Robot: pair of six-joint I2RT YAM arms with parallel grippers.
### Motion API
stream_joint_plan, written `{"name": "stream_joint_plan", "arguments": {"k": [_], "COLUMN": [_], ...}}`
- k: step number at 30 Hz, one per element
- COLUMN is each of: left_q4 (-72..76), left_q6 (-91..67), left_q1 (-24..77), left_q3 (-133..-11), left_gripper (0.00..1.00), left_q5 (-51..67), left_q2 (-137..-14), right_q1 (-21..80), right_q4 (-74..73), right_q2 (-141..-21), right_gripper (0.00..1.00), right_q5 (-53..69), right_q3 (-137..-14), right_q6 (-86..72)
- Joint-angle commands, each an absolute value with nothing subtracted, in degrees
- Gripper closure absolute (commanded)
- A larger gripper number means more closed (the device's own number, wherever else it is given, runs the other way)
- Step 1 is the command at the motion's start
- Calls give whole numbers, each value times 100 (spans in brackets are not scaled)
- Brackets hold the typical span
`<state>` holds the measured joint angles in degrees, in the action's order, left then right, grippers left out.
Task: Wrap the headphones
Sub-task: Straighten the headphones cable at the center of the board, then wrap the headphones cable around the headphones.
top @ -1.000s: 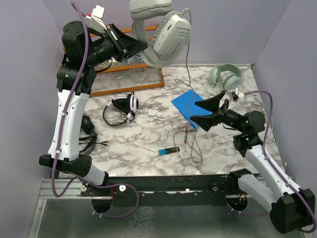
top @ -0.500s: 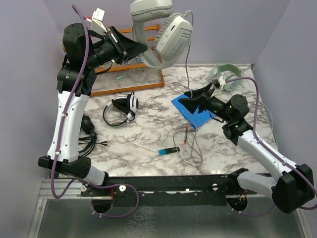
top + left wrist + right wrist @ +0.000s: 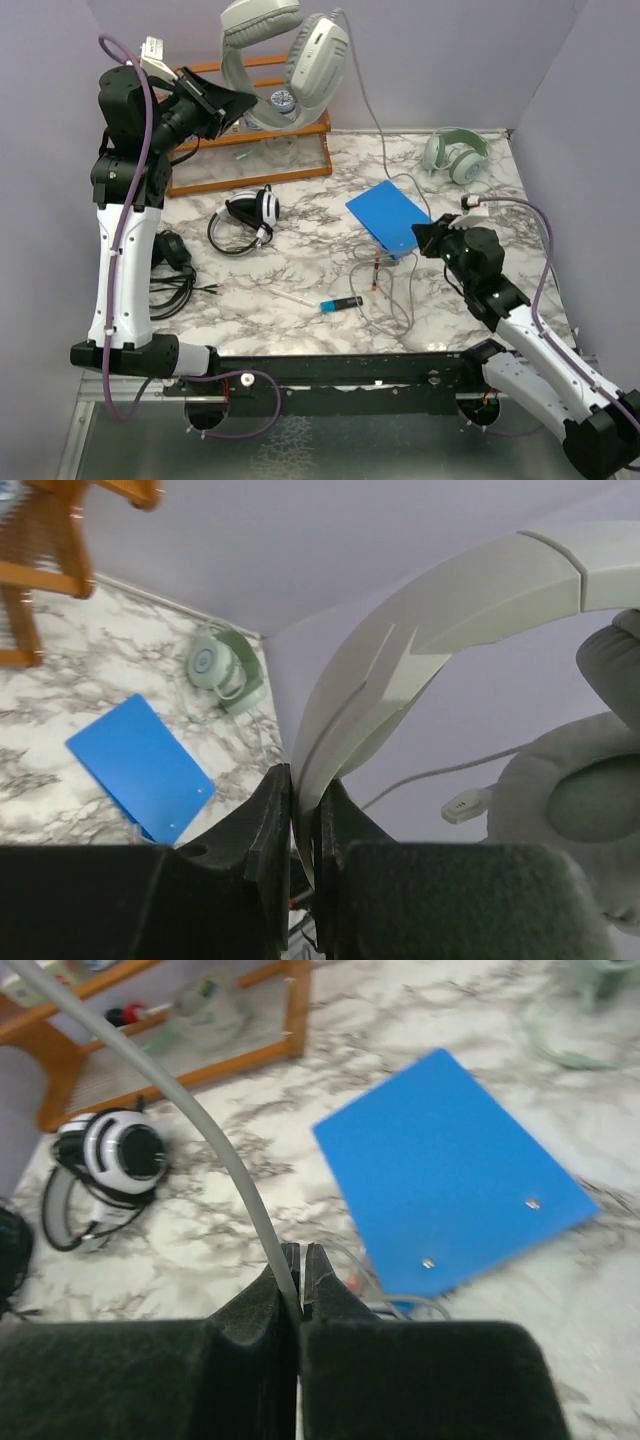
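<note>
My left gripper (image 3: 236, 106) (image 3: 303, 780) is raised high at the back left, shut on the headband (image 3: 440, 610) of the pale grey-white headphones (image 3: 285, 58). One grey ear cup (image 3: 590, 810) hangs beside it. Their thin grey cable (image 3: 378, 130) (image 3: 205, 1130) drops down to my right gripper (image 3: 420, 240) (image 3: 302, 1255), which is shut on it well above the table by the blue board. More of the cable lies in loose loops (image 3: 392, 298) on the marble. A white-and-black pair (image 3: 246, 214) (image 3: 118, 1155) lies left of centre. A black pair (image 3: 170, 268) sits at the left edge.
A blue board (image 3: 390, 217) (image 3: 450, 1175) lies flat mid-table. Pale green headphones (image 3: 455, 155) (image 3: 225, 665) rest at the back right corner. A wooden rack (image 3: 255, 150) (image 3: 170, 1060) stands at the back left. A small blue-and-black stick (image 3: 341, 302) lies near the front.
My left arm has swung left, carrying the headphones with it. My right gripper reached in over the blue board, pulled back toward the front and shut on the cable.
</note>
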<state>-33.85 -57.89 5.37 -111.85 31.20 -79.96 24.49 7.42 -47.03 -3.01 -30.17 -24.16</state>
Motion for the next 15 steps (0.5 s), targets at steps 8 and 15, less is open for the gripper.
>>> {"name": "stream_joint_plan", "arguments": {"k": [8,15], "left_q4": [-3158,-3567], "left_q6": [-5889,-5120], "left_q1": [237,231], "left_q3": [-10184,-9862], "left_gripper": [95,96], "left_q5": [1336,1796], "left_q2": [-7075,-7184], "right_q1": [2452,2452], "right_q4": [-1910,-622], "right_q2": [-3850,-3986], "right_gripper": [62,21], "right_q5": [-3552,-1056], "right_q3": [-2969,-3552], "right_q6": [-4000,-1911]}}
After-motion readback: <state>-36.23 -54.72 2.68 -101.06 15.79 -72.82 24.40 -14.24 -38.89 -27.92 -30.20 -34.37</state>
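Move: The left gripper holds the grey headphones by the band, high up; the wooden rack's middle lies about 25 cm ahead of it, 9 cm left and 40 cm lower, and the black-white headphones 8 cm ahead, 8 cm left, 45 cm below. The right gripper pinches the grey cable some 18 cm above the board, with bare board 9 cm to its right and 2 cm back. The blue folder sits about 11 cm ahead and 1 cm left, the cable's loose loop 8 cm back and 5 cm left. Draw the right gripper about 9 cm to the right and 4 cm down, easing slightly back and away from the blue folder; swing it nearly 30 degrees clockwise, tip it a little down, and open the fingers late to let go of the cable. Meanwhile carry the still-gripped headphones left and down towards the rack, turning the left wrist counter-clockwise. ##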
